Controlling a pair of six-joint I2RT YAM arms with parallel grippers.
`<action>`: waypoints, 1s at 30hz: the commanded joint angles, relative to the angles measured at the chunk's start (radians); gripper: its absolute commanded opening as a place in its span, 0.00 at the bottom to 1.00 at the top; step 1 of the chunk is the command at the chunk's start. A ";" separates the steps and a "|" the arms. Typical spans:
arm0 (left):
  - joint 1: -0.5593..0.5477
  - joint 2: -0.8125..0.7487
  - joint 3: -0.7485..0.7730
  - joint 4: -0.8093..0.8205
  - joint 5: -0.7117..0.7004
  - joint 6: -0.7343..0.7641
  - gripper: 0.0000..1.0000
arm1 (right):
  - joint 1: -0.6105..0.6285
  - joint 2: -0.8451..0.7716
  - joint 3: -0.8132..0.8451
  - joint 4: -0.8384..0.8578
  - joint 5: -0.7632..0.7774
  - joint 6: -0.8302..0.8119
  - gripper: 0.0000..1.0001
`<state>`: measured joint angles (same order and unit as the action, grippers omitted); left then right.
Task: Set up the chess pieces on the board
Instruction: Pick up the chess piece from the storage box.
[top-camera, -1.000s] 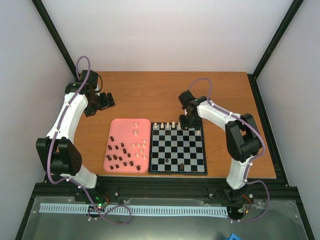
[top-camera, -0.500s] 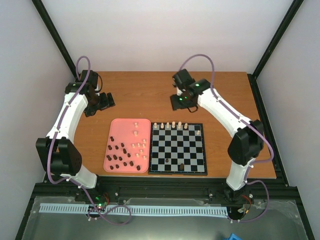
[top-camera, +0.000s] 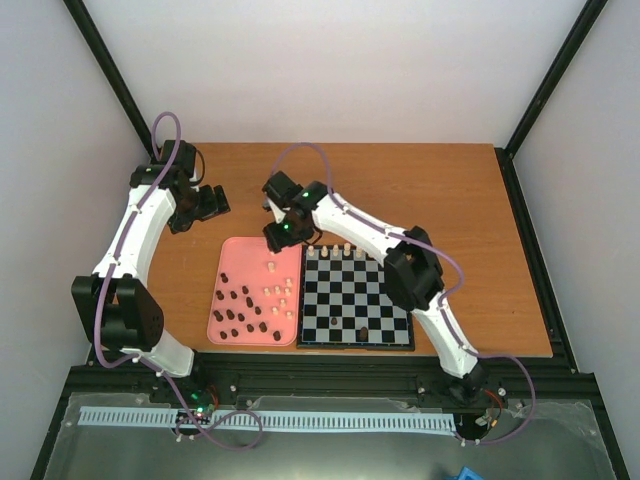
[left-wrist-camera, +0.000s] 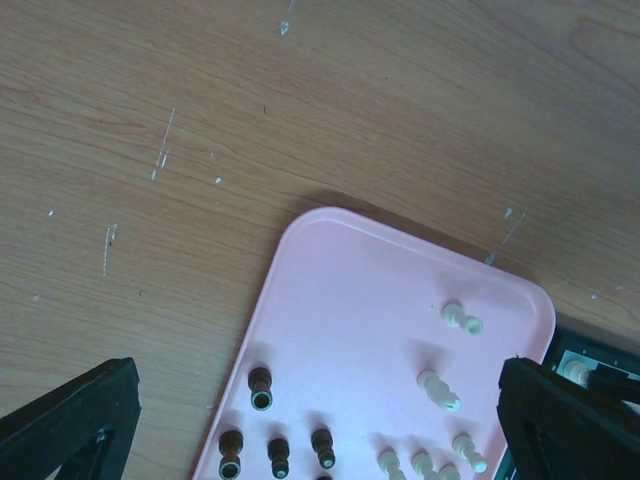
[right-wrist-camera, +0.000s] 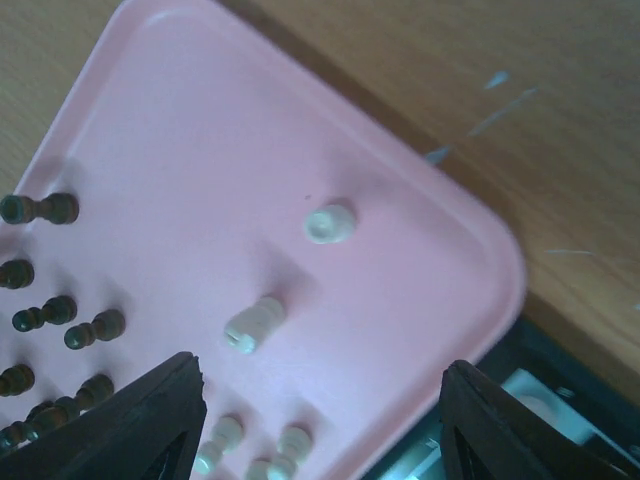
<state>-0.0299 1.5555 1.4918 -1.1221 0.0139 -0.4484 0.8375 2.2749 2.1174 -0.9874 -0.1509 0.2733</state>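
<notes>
The board lies right of the pink tray. Several cream chess pieces stand along the board's far row, and two dark pieces stand near its front edge. On the tray are dark pieces at the left and cream pieces at the right. My right gripper hovers open over the tray's far right corner. Below it are two cream pieces, with nothing between its fingers. My left gripper is open and empty, above the wood beyond the tray's far left corner.
The left wrist view looks down on the tray with dark pieces and cream pieces, and a board corner at the right. Bare wooden tabletop surrounds the tray and board. Black frame posts stand at the back corners.
My right arm has swung left from the board's far row to above the tray's far right corner, its jaws opening a little wider. The left arm has not moved.
</notes>
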 joint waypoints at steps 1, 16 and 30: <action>0.006 -0.025 0.014 0.002 0.016 0.010 1.00 | 0.052 0.081 0.078 -0.004 -0.065 -0.013 0.64; 0.005 -0.038 -0.006 0.012 0.024 0.010 1.00 | 0.083 0.208 0.152 -0.061 -0.031 -0.010 0.55; 0.005 -0.044 -0.020 0.012 0.013 0.011 1.00 | 0.083 0.227 0.154 -0.071 -0.061 -0.017 0.29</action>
<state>-0.0299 1.5372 1.4765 -1.1213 0.0311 -0.4484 0.9169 2.4752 2.2452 -1.0386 -0.1978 0.2554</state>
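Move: The white chess piece the right hand goes for lies about 4 cm back, 4 cm to its left and 8 cm below. Another white piece stands some 5 cm beyond that one, close to the tray's far edge; a third lies about 3 cm nearer the base and 5 cm right of the first. From the left hand the first piece is roughly 15 cm right, 7 cm back and 16 cm below. The right hand sinks about 7 cm, drawing back and left, then halves its opening around the white piece. ##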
